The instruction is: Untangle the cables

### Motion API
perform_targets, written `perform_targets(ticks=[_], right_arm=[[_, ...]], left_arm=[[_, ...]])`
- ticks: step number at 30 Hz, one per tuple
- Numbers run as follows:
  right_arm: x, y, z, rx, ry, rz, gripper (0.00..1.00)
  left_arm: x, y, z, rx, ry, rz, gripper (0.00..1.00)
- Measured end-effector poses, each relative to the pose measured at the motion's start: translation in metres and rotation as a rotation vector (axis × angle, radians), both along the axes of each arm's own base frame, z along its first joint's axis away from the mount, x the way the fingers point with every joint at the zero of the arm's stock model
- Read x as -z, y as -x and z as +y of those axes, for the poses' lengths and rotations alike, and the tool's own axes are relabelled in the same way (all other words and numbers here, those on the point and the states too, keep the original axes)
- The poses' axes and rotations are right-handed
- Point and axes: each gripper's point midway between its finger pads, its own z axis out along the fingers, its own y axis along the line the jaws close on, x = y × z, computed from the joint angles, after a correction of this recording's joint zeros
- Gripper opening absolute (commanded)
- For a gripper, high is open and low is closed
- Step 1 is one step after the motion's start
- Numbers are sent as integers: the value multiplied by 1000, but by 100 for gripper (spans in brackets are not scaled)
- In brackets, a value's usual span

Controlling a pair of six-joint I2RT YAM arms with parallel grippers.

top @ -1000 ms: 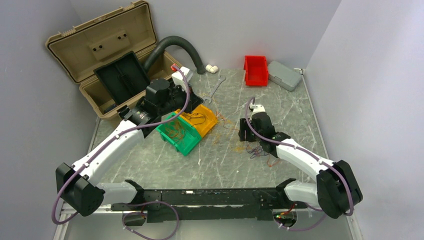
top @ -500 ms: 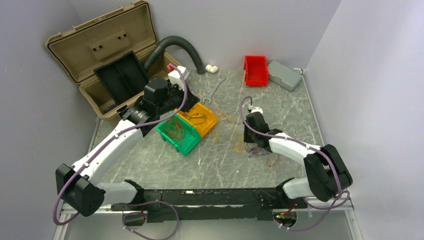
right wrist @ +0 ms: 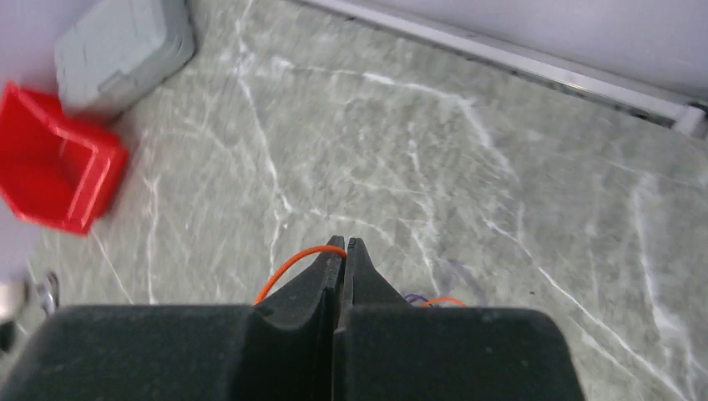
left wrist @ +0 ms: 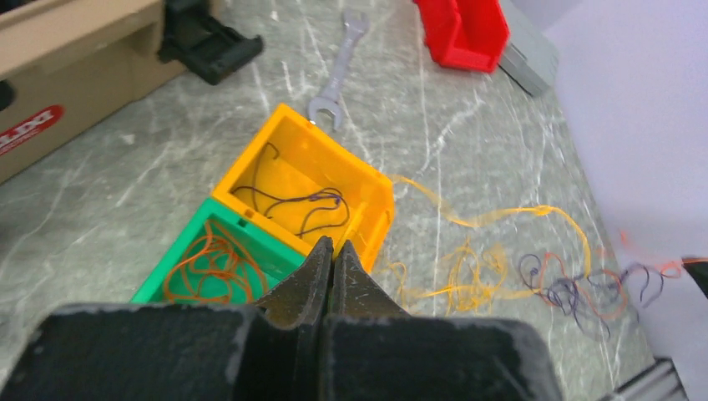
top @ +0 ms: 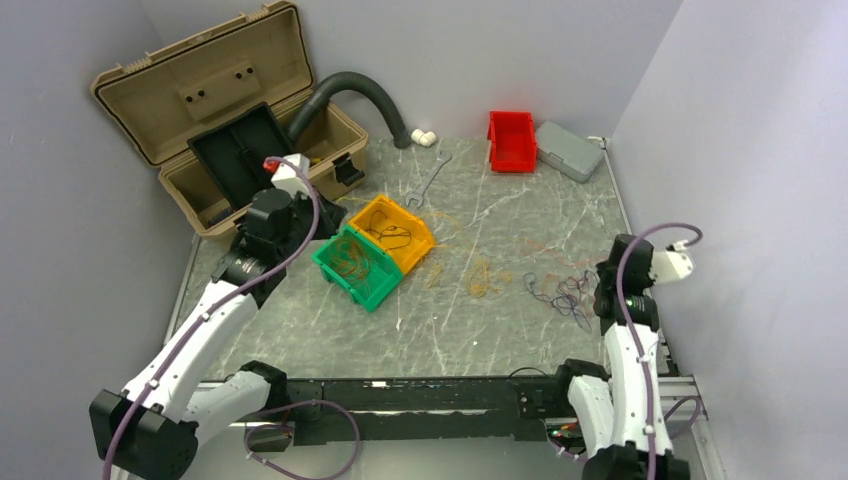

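Observation:
The cables lie loose on the marble table: thin yellow wires (top: 483,279) in the middle, and a dark purple and red tangle (top: 563,290) further right. More sit in bins: orange wires in the green bin (top: 356,266) and dark wires in the orange bin (top: 393,232). At the table's right edge my right gripper (right wrist: 342,243) is shut on one orange wire (right wrist: 290,266) that arcs off its left fingertip. My left gripper (left wrist: 332,245) is shut and holds a yellow wire. It hovers on the back-left side of the two bins.
An open tan toolbox (top: 215,120) and a grey ribbed hose (top: 352,88) fill the back left. A wrench (top: 430,180) lies behind the bins. A red bin (top: 512,140) and a grey case (top: 568,150) stand at the back right.
My right gripper closed on the orange wire and swung back to the right edge, dragging the dark and red tangle right. My left arm drew back from over the bins toward the toolbox.

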Motion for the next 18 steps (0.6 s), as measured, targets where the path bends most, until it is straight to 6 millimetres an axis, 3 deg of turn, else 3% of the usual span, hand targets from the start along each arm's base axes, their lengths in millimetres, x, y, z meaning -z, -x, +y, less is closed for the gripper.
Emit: perform_targets(ticks=[2, 6, 7, 9, 10, 14, 18], right_arm=[[1, 15, -14, 94, -27, -20, 0], [20, 29, -18, 166, -77, 0, 3], [27, 31, -17, 166, -88, 18, 16], [39, 28, -11, 121, -113, 56, 62], [43, 23, -6, 76, -128, 75, 71], [54, -1, 20, -143, -132, 167, 84], [30, -42, 62, -403, -30, 181, 85]], left_arm=[[2, 0, 11, -50, 21, 4, 0], [2, -4, 22, -110, 53, 14, 0], [3, -4, 23, -112, 56, 12, 0], [5, -3, 22, -92, 61, 7, 0], [5, -2, 19, -67, 66, 8, 0], [2, 2, -17, 108, 79, 11, 0], [6, 23, -70, 312, 25, 8, 0]])
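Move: The yellow pile my left hand's cable trails from lies about 24 cm to its right, 3 cm ahead and 25 cm below. The orange bin sits roughly 8 cm ahead and 3 cm right of that hand, the green bin almost beneath, 3 cm left and 1 cm back. From my right hand, holding an orange strand, the purple-orange tangle is some 7 cm left, 3 cm back and 14 cm down; the yellow pile is 23 cm left, 3 cm ahead. I ease my right hand back and slightly right, then sink it about 5 cm, opening the fingers wide to let go of the orange strand; still opening, I swing it forward-left, rising a little and turning roughly 30 degrees counter-clockwise. My left hand keeps its pinch on the yellow cable, drifts slightly left, then sweeps right towards the yellow pile, turning clockwise. ##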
